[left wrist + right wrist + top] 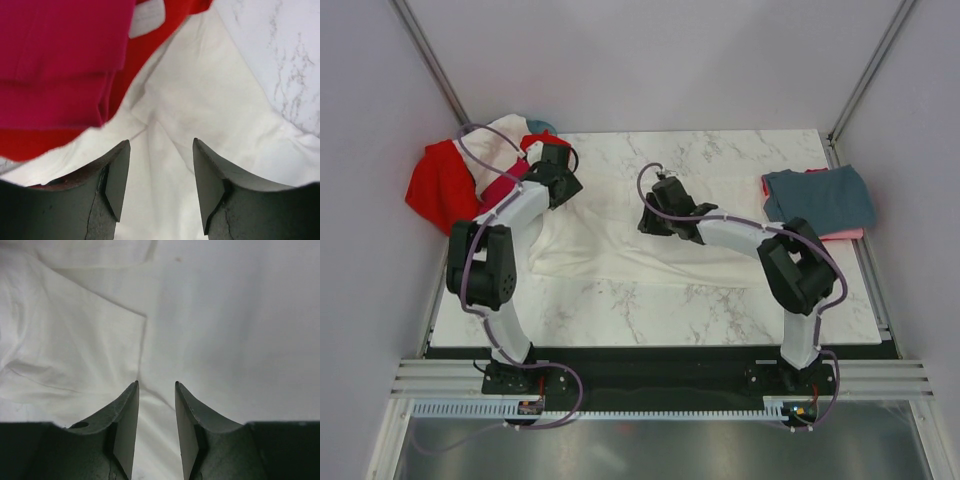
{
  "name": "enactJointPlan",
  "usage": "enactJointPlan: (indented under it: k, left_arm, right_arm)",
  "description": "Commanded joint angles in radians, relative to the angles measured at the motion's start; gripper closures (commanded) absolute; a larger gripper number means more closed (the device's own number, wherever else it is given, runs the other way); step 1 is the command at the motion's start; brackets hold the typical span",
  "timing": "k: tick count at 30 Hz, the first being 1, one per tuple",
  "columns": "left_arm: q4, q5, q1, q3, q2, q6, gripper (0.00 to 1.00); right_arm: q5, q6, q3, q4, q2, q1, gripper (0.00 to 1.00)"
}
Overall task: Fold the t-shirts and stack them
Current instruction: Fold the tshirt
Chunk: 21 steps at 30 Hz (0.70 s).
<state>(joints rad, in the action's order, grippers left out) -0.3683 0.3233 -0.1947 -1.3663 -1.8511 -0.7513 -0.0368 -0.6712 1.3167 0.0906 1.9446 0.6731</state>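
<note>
A white t-shirt [610, 245] lies spread and creased across the left and middle of the marble table [740, 300]. My left gripper [558, 162] hangs over its far left corner, jaws open above the white fabric [200, 100], nothing pinched between them [161, 146]. Just past it lie a magenta shirt [60, 60] and a red shirt [30, 142]. My right gripper [650, 218] stands over the shirt's middle, jaws open [156, 386] above a crease in the white cloth [225, 330]. A folded slate grey-blue shirt [820, 195] rests on a coral pink one [842, 235].
The red shirt [438, 185], the magenta shirt [505, 185] and more white cloth [500, 135] are heaped at the table's far left corner, partly over its edge. A sliver of a teal basket [542, 127] shows behind them. Grey walls close in both sides.
</note>
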Motion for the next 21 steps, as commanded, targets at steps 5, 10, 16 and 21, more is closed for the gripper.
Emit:
enactJointPlan:
  k: [5, 10, 16, 21]
  left_arm:
    - [0.006, -0.044, -0.083, 0.104, 0.193, 0.032, 0.40]
    - [0.018, -0.110, -0.110, 0.176, 0.201, 0.012, 0.41]
    - [0.034, -0.155, -0.115, 0.234, 0.181, -0.014, 0.43]
    - [0.038, -0.139, -0.115, 0.329, 0.239, -0.055, 0.44]
  right_arm:
    - [-0.219, 0.074, -0.191, 0.177, -0.339, -0.124, 0.60]
    - [-0.368, 0.108, -0.322, 0.293, -0.498, -0.225, 0.60]
    - [-0.413, 0.128, -0.392, 0.370, -0.573, -0.410, 0.59]
    - [-0.428, 0.133, -0.427, 0.376, -0.569, -0.481, 0.58]
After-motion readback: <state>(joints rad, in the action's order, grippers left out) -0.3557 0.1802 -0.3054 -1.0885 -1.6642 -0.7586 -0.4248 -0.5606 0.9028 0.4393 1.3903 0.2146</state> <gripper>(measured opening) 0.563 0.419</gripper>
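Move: The white t-shirt is spread beneath both open hands. Its right edge, towards the near corner, lies about 36 cm right of the right hand, 12 cm back and 5 cm down; the folded stack is about 47 cm right and 4 cm ahead of that hand. From the left hand, the shirt's near edge is some 21 cm back, 3 cm right and 6 cm down, while the laundry pile sits about 18 cm left and 6 cm ahead. The white t-shirt is left lying as the right hand sweeps about 32 cm right over it, drawing a little back, to its right edge by the folded stack; it lifts some 5 cm, then sinks, wrist swinging clockwise. The left hand heads back from the laundry pile towards the near edge, drifting right, up first and then down lower than it began. Both grippers stay open. ##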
